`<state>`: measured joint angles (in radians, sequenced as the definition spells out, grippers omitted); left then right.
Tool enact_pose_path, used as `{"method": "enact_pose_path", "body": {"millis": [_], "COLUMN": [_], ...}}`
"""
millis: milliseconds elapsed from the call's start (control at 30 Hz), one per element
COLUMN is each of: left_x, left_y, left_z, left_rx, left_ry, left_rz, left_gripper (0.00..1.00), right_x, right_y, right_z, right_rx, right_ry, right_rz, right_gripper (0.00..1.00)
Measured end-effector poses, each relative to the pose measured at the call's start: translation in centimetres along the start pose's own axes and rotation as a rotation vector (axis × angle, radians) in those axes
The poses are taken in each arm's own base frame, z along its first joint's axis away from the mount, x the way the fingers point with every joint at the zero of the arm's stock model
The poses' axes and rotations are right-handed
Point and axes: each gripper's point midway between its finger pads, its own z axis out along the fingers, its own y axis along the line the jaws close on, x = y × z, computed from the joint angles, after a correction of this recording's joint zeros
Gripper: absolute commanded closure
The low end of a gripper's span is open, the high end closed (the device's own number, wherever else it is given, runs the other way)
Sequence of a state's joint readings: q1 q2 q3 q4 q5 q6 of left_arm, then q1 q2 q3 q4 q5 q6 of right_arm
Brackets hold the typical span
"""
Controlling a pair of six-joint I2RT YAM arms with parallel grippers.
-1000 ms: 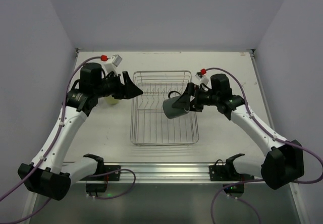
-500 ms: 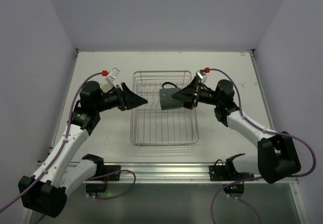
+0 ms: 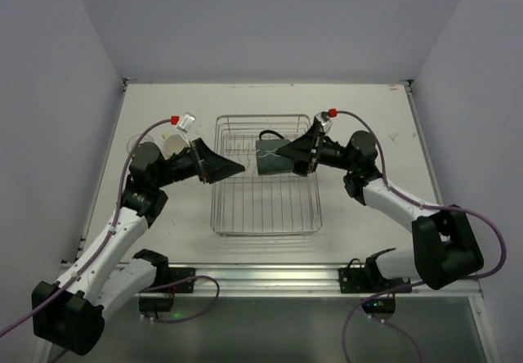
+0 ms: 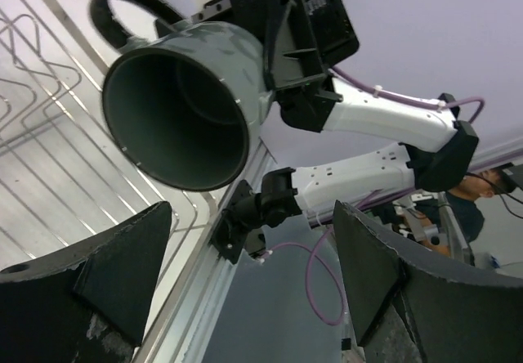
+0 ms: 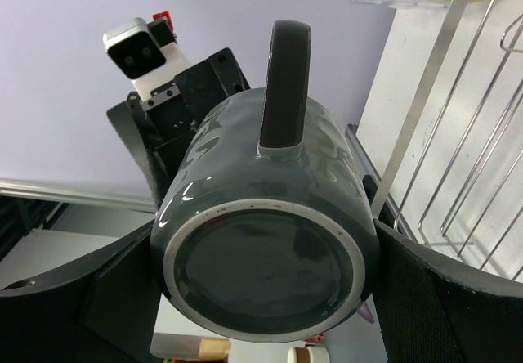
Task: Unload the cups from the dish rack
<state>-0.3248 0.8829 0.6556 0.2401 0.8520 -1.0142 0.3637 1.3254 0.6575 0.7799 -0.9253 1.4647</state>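
My right gripper [image 3: 288, 157] is shut on the dark grey mug [image 3: 270, 160] and holds it on its side above the back half of the dish rack [image 3: 265, 216]. In the right wrist view the mug's base [image 5: 265, 269] fills the space between my fingers [image 5: 441, 298], handle up. My left gripper [image 3: 233, 167] is open at the rack's left edge and points at the mug's open mouth [image 4: 176, 118] from a short way off; nothing lies between its fingers [image 4: 110, 269]. A pale yellow cup [image 3: 173, 144] and a clear tumbler [image 3: 139, 144] stand on the table to the left.
The rack's upright prongs [image 3: 245, 146] stand in a row just behind and below the mug. Walls close in the table on the left, right and back. The arms' mounting rail [image 3: 270, 277] runs along the near edge.
The right arm lifted the mug toward the rack's back and turned it level. The left gripper swung from the cups on the left toward the mug and its jaws stayed open.
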Motion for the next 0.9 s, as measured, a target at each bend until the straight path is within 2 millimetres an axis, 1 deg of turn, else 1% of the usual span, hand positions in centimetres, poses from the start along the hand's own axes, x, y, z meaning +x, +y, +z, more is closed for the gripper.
{"method": "enact_pose_path", "body": {"millis": [233, 333, 600, 700, 733, 767, 833, 867, 900], "left_x": [0.3, 0.4, 1.1, 1.5, 1.6, 1.6, 1.6, 1.6, 1.5], "left_y": [-1.5, -2.0, -1.7, -1.8, -1.9, -2.0, -2.2, -2.2, -2.1], "left_z": [0.7, 1.1, 2.6, 3.2, 3.4, 3.5, 3.8, 3.9, 4.0], "left_rx": [0.075, 0.098, 0.114, 0.12, 0.123, 0.126, 0.132, 0.131, 0.125], "left_ry": [0.01, 0.014, 0.04, 0.046, 0.046, 0.045, 0.038, 0.034, 0.026], "left_rz": [0.009, 0.013, -0.006, -0.016, -0.02, -0.019, -0.017, -0.017, -0.02], "left_gripper": [0.16, 0.16, 0.17, 0.2, 0.23, 0.29, 0.37, 0.5, 0.59], "right_x": [0.7, 1.0, 1.5, 1.7, 1.8, 1.9, 2.1, 2.2, 2.2], "right_y": [-1.1, -1.0, 0.0, 0.1, 0.1, -0.1, -0.3, -0.4, -0.3], "right_z": [1.3, 1.8, 3.0, 3.6, 3.8, 4.0, 4.3, 4.4, 4.5], "right_rx": [0.009, 0.002, -0.029, -0.037, -0.039, -0.039, -0.039, -0.04, -0.043], "right_ry": [0.029, 0.042, 0.062, 0.069, 0.072, 0.076, 0.08, 0.082, 0.085], "right_rz": [0.054, 0.061, 0.053, 0.051, 0.051, 0.055, 0.065, 0.071, 0.075], "right_gripper": [1.0, 1.0, 1.0, 1.0, 1.0, 1.0, 1.0, 1.0, 1.0]}}
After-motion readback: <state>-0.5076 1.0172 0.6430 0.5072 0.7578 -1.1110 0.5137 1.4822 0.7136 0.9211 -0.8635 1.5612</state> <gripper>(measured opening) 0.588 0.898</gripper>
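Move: The grey mug, on its side with its mouth facing the left gripper, lies about 9 cm to that gripper's right, some 4 cm farther out and 3 cm lower. The dish rack's middle is roughly 8 cm right, 10 cm ahead and 24 cm below; the green cup stands some 19 cm left, 18 cm ahead and 23 cm below. From the right gripper, which holds the mug's base end, the left gripper is about 12 cm left, 4 cm back and 3 cm higher. Bring the left gripper about 5 cm to the right with its fingers open, one finger going into the mug's mouth and the other staying outside, then start closing on the rim wall. Meanwhile keep the right gripper's hold on the base end and carry the mug about 5 cm left to meet it above the rack. ##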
